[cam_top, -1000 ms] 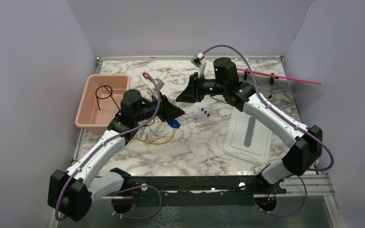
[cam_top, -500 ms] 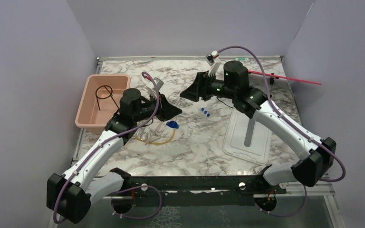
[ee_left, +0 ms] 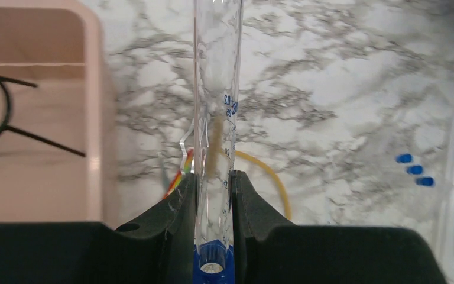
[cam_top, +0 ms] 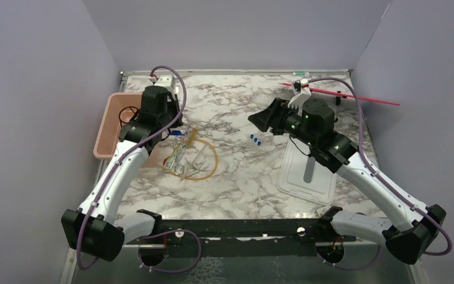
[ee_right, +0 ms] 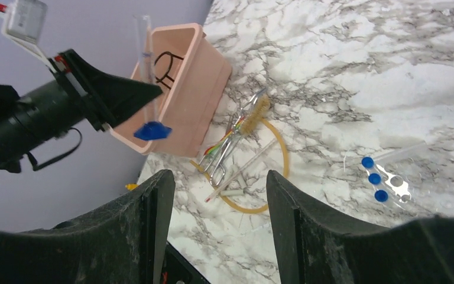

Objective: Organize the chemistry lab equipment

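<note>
My left gripper (ee_left: pixel 213 183) is shut on the blue-based clear vial (ee_left: pixel 214 106), a graduated tube that stands upright between the fingers with its blue base (ee_right: pixel 152 130) at the bottom. It hangs just right of the pink tub (cam_top: pixel 103 131), where the black wire ring (cam_top: pixel 131 112) lies. The amber tubing loop (cam_top: pixel 204 171) and metal tongs (cam_top: pixel 180 157) lie on the marble below my left gripper (cam_top: pixel 176 127). Three blue-capped tubes (cam_top: pixel 255 139) lie mid-table. My right gripper (cam_top: pixel 260 118) hovers open and holds nothing; in its own wrist view the right gripper (ee_right: pixel 216 183) looks down on the tongs (ee_right: pixel 230 142).
A white lid (cam_top: pixel 307 171) with a grey slot lies at the right. A thin red rod (cam_top: pixel 343 94) crosses the back right corner. A bristle brush (ee_right: pixel 254 115) and a thin stick lie among the tongs. Purple walls close in the table.
My left arm swung the vial from mid-table back and left to the tub's right side. My right gripper opened wide and drew back to the right.
</note>
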You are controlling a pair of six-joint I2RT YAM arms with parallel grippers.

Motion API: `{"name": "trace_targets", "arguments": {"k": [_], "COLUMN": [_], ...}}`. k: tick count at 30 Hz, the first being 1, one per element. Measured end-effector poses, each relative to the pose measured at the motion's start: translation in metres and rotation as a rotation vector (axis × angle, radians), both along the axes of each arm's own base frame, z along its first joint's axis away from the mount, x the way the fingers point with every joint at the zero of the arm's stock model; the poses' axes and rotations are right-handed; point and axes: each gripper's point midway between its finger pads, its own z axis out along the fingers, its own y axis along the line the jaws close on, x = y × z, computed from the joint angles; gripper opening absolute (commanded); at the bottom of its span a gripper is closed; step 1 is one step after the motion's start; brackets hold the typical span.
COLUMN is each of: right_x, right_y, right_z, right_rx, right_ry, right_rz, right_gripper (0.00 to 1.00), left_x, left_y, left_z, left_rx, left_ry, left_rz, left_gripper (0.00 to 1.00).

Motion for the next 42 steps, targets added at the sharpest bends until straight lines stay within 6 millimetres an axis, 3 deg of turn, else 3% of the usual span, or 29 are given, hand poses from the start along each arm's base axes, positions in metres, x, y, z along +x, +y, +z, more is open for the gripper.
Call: {"name": "trace_targets", "arguments": {"k": [7, 11, 15, 18, 22, 29, 34, 37, 42], "right_x": [-0.001, -0.002, -0.001, 0.002, 0.003, 0.004, 0.004, 0.004, 0.004], "right_y": [-0.005, -0.006, -0.005, -0.003, -0.002, -0.001, -0.001, -0.001, -0.002], "right_z": [-0.019, -0.025, -0.03, -0.039, -0.052, -0.058, -0.059, -0.059, -0.064], "right_rx": [-0.032, -0.046, -0.058, -0.079, -0.112, -0.134, -0.138, -0.14, -0.151], "right_ry": [0.046, 0.062, 0.074, 0.092, 0.119, 0.123, 0.12, 0.118, 0.123], "right_rz": [-0.02, -0.022, -0.021, -0.019, -0.012, -0.005, -0.003, -0.003, -0.001], "right_gripper": [0.63, 0.63, 0.63, 0.62, 0.62, 0.62, 0.62, 0.62, 0.62], "left_x": [0.023, 0.03, 0.036, 0.037, 0.038, 0.04, 0.038, 0.037, 0.036], "left_y": [0.093, 0.132, 0.151, 0.162, 0.169, 0.158, 0.156, 0.154, 0.153], "left_z": [-0.001, -0.027, -0.061, -0.081, -0.095, -0.112, -0.142, -0.158, -0.159], "left_rx": [0.182, 0.242, 0.308, 0.352, 0.373, 0.336, 0.322, 0.295, 0.272], "left_ry": [0.055, 0.153, 0.255, 0.32, 0.358, 0.372, 0.448, 0.492, 0.502], "left_rz": [0.249, 0.322, 0.31, 0.264, 0.209, 0.104, 0.081, 0.077, 0.095], "left_gripper": [0.11, 0.1, 0.09, 0.09, 0.09, 0.09, 0.1, 0.16, 0.32]}}
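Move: The left hand holds the graduated cylinder. The pink bin's middle lies about 25 cm to its left, 5 cm ahead and 17 cm below, with the black ring stand inside, some 23 cm left and 6 cm ahead. On the table 22 cm below, the scissors and brush pile is about level and 2 cm left; the yellow hose loop is 4 cm back and 5 cm right. From the right hand the bin is roughly 57 cm left, 12 cm ahead, 25 cm below. Left hand, still pinching the cylinder, swings 15 cm left, then sinks about 16 into the bin; right lowers too. ##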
